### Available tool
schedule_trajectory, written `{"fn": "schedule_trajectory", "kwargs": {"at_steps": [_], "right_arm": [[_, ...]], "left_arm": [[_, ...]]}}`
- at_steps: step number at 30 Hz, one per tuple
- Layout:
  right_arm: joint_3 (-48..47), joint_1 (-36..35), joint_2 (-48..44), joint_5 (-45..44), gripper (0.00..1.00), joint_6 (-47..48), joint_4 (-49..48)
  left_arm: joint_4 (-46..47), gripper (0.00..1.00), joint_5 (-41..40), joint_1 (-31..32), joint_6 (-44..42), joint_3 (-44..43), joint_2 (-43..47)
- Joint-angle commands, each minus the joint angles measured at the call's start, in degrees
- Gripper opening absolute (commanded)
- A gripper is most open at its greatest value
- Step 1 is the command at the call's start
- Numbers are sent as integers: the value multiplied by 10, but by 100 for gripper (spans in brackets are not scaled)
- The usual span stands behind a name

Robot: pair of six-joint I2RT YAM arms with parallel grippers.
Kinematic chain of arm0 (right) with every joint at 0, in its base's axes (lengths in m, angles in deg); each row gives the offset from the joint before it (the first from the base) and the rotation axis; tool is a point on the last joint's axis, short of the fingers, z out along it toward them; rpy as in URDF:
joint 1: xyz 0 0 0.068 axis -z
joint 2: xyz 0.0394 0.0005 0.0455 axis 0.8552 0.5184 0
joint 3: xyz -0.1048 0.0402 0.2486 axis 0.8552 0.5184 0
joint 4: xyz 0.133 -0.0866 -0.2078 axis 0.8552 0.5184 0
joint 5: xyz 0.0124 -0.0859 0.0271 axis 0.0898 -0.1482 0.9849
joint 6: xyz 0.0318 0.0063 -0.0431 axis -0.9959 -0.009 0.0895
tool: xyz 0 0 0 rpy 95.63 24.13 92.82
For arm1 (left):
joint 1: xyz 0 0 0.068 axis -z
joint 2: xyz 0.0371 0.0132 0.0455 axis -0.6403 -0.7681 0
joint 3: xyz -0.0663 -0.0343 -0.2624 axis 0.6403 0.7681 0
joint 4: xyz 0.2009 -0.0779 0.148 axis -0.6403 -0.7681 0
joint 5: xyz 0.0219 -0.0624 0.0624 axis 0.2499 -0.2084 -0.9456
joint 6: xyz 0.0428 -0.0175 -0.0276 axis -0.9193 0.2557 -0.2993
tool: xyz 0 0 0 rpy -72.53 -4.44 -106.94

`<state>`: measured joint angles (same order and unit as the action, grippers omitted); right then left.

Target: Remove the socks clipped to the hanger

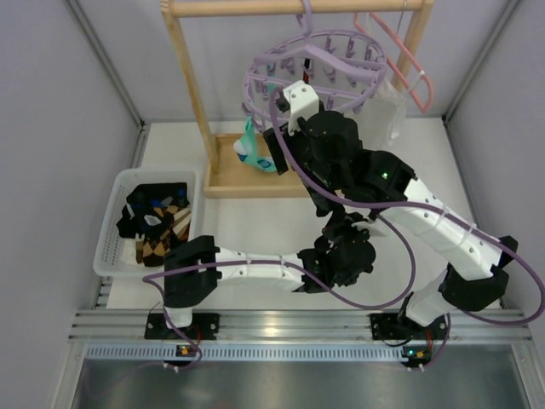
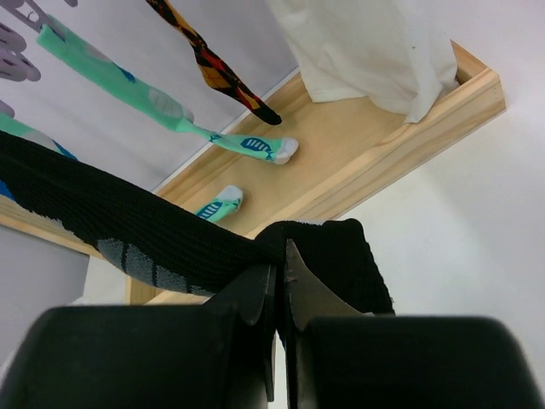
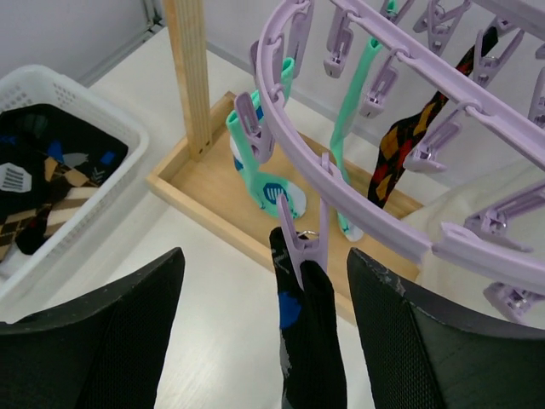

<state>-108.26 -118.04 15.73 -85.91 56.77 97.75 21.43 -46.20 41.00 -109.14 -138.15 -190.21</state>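
Note:
The lavender ring hanger [image 1: 317, 70] hangs from the wooden rack. On its clips hang teal-green socks [image 3: 255, 175], a brown-orange argyle sock [image 3: 398, 146] and a black sock [image 3: 311, 341] with a blue mark. My right gripper [image 3: 266, 281] is open, its fingers [image 3: 128, 328] standing either side of the lavender clip [image 3: 298, 247] that pinches the black sock's top, without touching it. Lower down, my left gripper [image 2: 279, 256] is shut on the black sock [image 2: 128, 226], which stretches taut up and to the left from the jaws.
A white basket [image 1: 115, 256] at the left holds black and argyle socks. The wooden rack's post [image 3: 189, 68] and base tray [image 2: 383, 141] stand behind the hanger. A white cloth bag [image 2: 375, 51] and a pink coat hanger [image 1: 413, 72] hang at the right.

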Motion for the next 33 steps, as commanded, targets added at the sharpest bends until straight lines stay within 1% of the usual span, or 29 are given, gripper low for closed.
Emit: {"fn": "schedule_trajectory", "kwargs": {"at_steps": [1,4,8,16,22,24,28,30,31,33], "right_arm": [[-36,-8,27,-33,74,34,-11],[-42,-7,40,-64,71,43,-14],[-41,-7,49,-91,71,49,-25],[-34,0,72,-114,62,58,-55],[-28,7,80,-142,60,62,-79],[-19,10,80,-149,58,62,-89],[-9,13,80,-158,48,62,-106],[-8,14,80,-160,47,64,-106],[-7,14,80,-161,42,64,-107],[-2,15,77,-162,39,64,-112]], "left_arm": [[14,0,-17,5,-42,-29,-6],[14,0,-18,7,-42,-24,-2],[14,0,-16,14,-45,-21,4],[14,0,-13,18,-44,-20,11],[15,0,-13,19,-40,-17,11],[14,0,-13,19,-37,-15,11],[14,0,-11,19,-31,-13,13],[14,0,-13,19,-31,-10,16],[14,0,-12,19,-29,-9,17],[14,0,-11,19,-27,-5,21]]}}
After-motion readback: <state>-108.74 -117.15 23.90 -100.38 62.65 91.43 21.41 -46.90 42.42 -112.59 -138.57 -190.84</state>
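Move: The right hand, open, goes for the clip holding the black sock, about 6 cm ahead, 1 cm left and 2 cm below. The hanging mint sock is some 5 cm beyond that clip and 6 cm left of it, a little lower; the hanger's centre lies about 18 cm ahead of the right hand, 8 cm right and 5 cm above. From the left hand, shut on the black sock, the clip is roughly 10 cm ahead, 12 cm left and 17 cm higher. Right hand eases about 5 cm forward and slightly down, fingers narrowing around the clip; left still pinches the sock. ##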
